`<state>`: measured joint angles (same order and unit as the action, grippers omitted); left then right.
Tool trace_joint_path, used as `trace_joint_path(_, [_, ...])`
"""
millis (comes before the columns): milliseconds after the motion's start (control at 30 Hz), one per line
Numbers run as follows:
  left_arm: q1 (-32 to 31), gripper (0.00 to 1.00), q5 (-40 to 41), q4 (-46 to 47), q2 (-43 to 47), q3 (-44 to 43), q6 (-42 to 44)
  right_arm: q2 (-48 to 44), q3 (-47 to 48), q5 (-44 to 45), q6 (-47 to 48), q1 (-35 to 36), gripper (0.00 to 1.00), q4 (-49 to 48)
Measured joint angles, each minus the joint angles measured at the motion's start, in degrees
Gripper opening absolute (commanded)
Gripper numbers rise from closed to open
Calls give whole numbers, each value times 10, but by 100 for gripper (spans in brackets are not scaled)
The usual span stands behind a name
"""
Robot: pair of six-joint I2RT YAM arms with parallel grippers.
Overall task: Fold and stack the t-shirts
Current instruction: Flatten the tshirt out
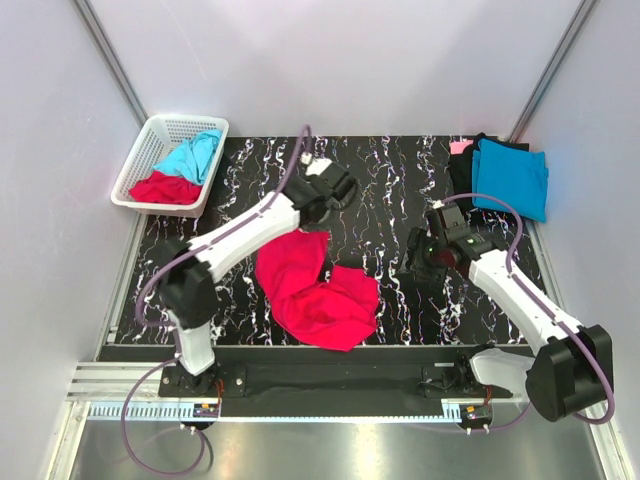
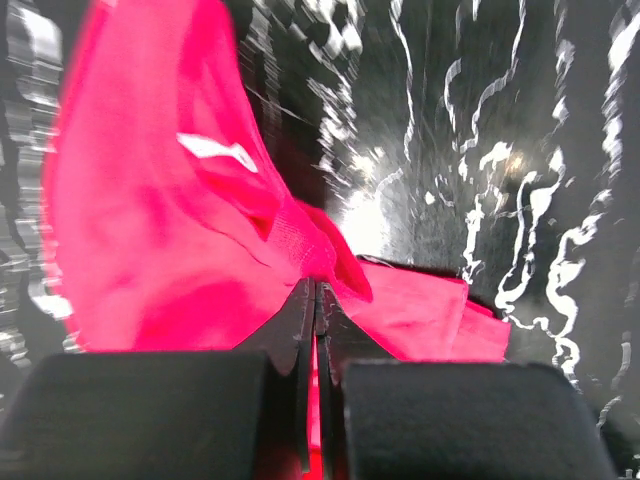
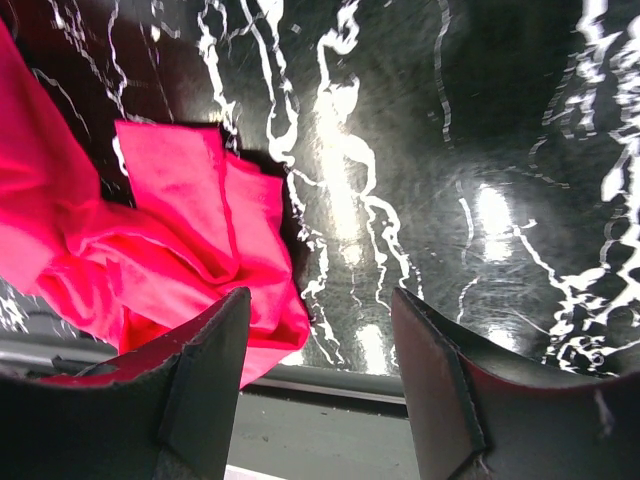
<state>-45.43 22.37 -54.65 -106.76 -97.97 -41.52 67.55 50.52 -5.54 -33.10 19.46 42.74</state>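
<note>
A crimson red t-shirt (image 1: 318,290) lies crumpled on the black marbled table, near its front edge. My left gripper (image 1: 322,222) stands over the shirt's far end, which rises toward it. In the left wrist view that gripper (image 2: 315,285) is shut, with a fold of the red t-shirt (image 2: 150,220) pinched between its jaws. My right gripper (image 1: 415,262) hovers to the right of the shirt. Its jaws stand wide apart (image 3: 320,310) with nothing between them, and the red t-shirt (image 3: 180,230) lies just left of the left finger.
A white lattice basket (image 1: 146,148) at the back left holds a turquoise shirt (image 1: 192,155) and a red shirt (image 1: 163,187). At the back right lies a pile: a folded turquoise shirt (image 1: 510,178) over black cloth (image 1: 461,172), with a bit of pink (image 1: 460,147).
</note>
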Motion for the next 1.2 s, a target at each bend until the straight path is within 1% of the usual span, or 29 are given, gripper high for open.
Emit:
trace_joint_path(200, [27,0,73,-40,107,2,-9,27,0,-1,0,18,64,-9])
trace_joint_path(300, [47,0,85,-56,144,-13,9,39,2,0,0,18,64,-10])
trace_joint_path(400, [57,0,78,-80,114,-96,38,61,12,0,1,19,65,-11])
trace_joint_path(500, [56,0,65,-91,35,-214,54,88,23,-3,7,21,65,-15])
trace_joint_path(567, [55,0,55,-92,-6,-248,56,114,32,-10,14,24,65,-21])
trace_joint_path(700, [52,0,48,-118,-29,-244,52,180,50,-20,34,43,64,-31])
trace_joint_path(833, [52,0,57,-129,2,-215,39,219,64,-32,50,64,63,-39])
trace_joint_path(1033, [52,0,85,-135,118,-143,12,269,101,-46,74,77,63,-60])
trace_joint_path(1200, [52,0,98,-151,199,-118,-3,315,133,-57,88,79,60,-78])
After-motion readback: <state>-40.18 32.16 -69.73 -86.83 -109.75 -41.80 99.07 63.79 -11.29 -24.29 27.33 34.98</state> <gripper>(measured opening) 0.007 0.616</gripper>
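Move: My closed left hand already holds the far end of the red t-shirt. The middle of its heap lies about 14 cm back from that hand, level sideways and some 14 cm below; the laundry basket stands about 12 cm ahead and 31 cm to the left. From my open right hand, the t-shirt's right corner is about 7 cm left, 2 cm ahead and 9 cm down, the heap's middle 19 cm left and 2 cm back. Keeping my pinch, I whip the t-shirt's far end up and left with my left hand, swing it forward and right with a short dip, then draw it back, left and up, ending about 18 cm higher and 10 cm farther left, fingers tipped outward. Meanwhile my right hand, still open, comes left, down and a little forward onto the right corner, turning counter-clockwise nearly 20 degrees. ##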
